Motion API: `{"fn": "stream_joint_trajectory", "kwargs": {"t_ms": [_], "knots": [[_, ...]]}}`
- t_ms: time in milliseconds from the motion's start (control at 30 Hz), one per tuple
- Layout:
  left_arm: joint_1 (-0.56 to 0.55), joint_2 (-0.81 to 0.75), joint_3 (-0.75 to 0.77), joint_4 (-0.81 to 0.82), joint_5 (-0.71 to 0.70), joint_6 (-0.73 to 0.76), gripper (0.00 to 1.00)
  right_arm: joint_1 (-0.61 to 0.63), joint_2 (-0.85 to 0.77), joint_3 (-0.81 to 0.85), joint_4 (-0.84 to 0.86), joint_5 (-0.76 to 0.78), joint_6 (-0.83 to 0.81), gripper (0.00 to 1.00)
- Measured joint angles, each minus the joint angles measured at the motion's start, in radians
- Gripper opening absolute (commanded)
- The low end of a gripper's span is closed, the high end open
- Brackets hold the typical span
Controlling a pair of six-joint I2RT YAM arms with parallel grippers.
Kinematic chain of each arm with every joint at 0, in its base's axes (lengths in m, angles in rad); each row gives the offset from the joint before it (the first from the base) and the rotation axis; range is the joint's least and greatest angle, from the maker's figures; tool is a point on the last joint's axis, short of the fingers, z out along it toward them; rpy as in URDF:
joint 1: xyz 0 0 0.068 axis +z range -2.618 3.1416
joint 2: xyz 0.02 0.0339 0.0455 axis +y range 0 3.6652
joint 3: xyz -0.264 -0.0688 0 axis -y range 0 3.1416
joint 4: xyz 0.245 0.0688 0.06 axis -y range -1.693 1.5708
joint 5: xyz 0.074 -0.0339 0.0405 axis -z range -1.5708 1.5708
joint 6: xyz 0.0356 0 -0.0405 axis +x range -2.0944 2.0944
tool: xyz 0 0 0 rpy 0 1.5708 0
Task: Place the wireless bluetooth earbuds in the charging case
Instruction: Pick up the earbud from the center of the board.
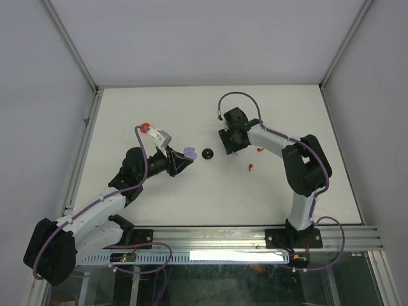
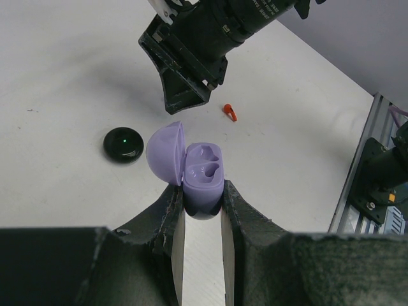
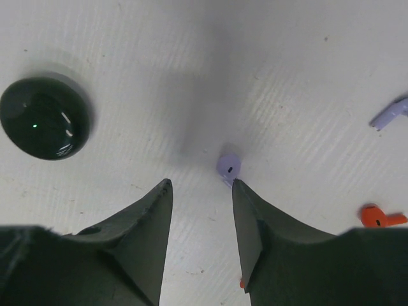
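The lavender charging case (image 2: 203, 175) stands open, its lid (image 2: 166, 153) swung left and both earbud sockets bare. My left gripper (image 2: 201, 191) is shut on its base; from above the case (image 1: 189, 153) shows at the left gripper (image 1: 180, 162). My right gripper (image 3: 201, 183) hangs open just over the table with nothing between its fingers. A lavender earbud (image 3: 228, 166) lies at the tip of its right finger (image 3: 245, 210). A second lavender earbud (image 3: 390, 113) lies far right, and a red earbud (image 3: 379, 217) near it. From above, the right gripper (image 1: 231, 148) is right of the case.
A black round disc (image 1: 207, 153) with a green light lies between the two grippers. Two red earbuds (image 1: 250, 167) (image 1: 260, 150) lie right of the right gripper. A red disc with white and grey pieces (image 1: 153, 131) sits behind the left arm. Frame posts border the table.
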Motion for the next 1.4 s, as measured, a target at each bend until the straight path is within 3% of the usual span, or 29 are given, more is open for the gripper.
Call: {"fn": "stream_joint_trajectory", "kwargs": {"t_ms": [700, 867, 1100, 1400], "knots": [[0.000, 0.000, 0.000, 0.021, 0.004, -0.004, 0.00, 0.000, 0.072, 0.040, -0.019, 0.082, 0.079, 0.32], [0.000, -0.003, 0.000, 0.021, 0.004, -0.004, 0.00, 0.000, 0.074, 0.041, -0.019, 0.083, 0.083, 0.21], [0.000, -0.011, -0.003, 0.023, -0.008, -0.013, 0.00, 0.000, 0.070, 0.040, -0.021, 0.081, 0.085, 0.13], [0.000, -0.019, -0.038, 0.097, -0.044, -0.047, 0.00, 0.023, -0.127, -0.003, -0.007, -0.021, 0.087, 0.12]]}}
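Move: The lavender earbud lies nearly under the right hand's open fingers, about 1 cm ahead, 1 cm to the right and 2 cm below. The black case stands about 8 cm to that hand's left, level with it. The second lavender earbud is some 6 cm ahead and 6 cm right, the orange earbud 2 cm ahead and 10 cm right. From the left hand the aimed-at earbud is roughly 11 cm ahead, 15 cm right and 15 cm below. The lavender earbud is pinched between the right fingertips, after that hand eases about 1 cm forward and 1 cm to its right, sinks nearly 2 cm with a slight clockwise turn, and closes. It then lifts the earbud quickly, rising some 6–7 cm, drifting left and a little back towards the black case and tilting slightly. ##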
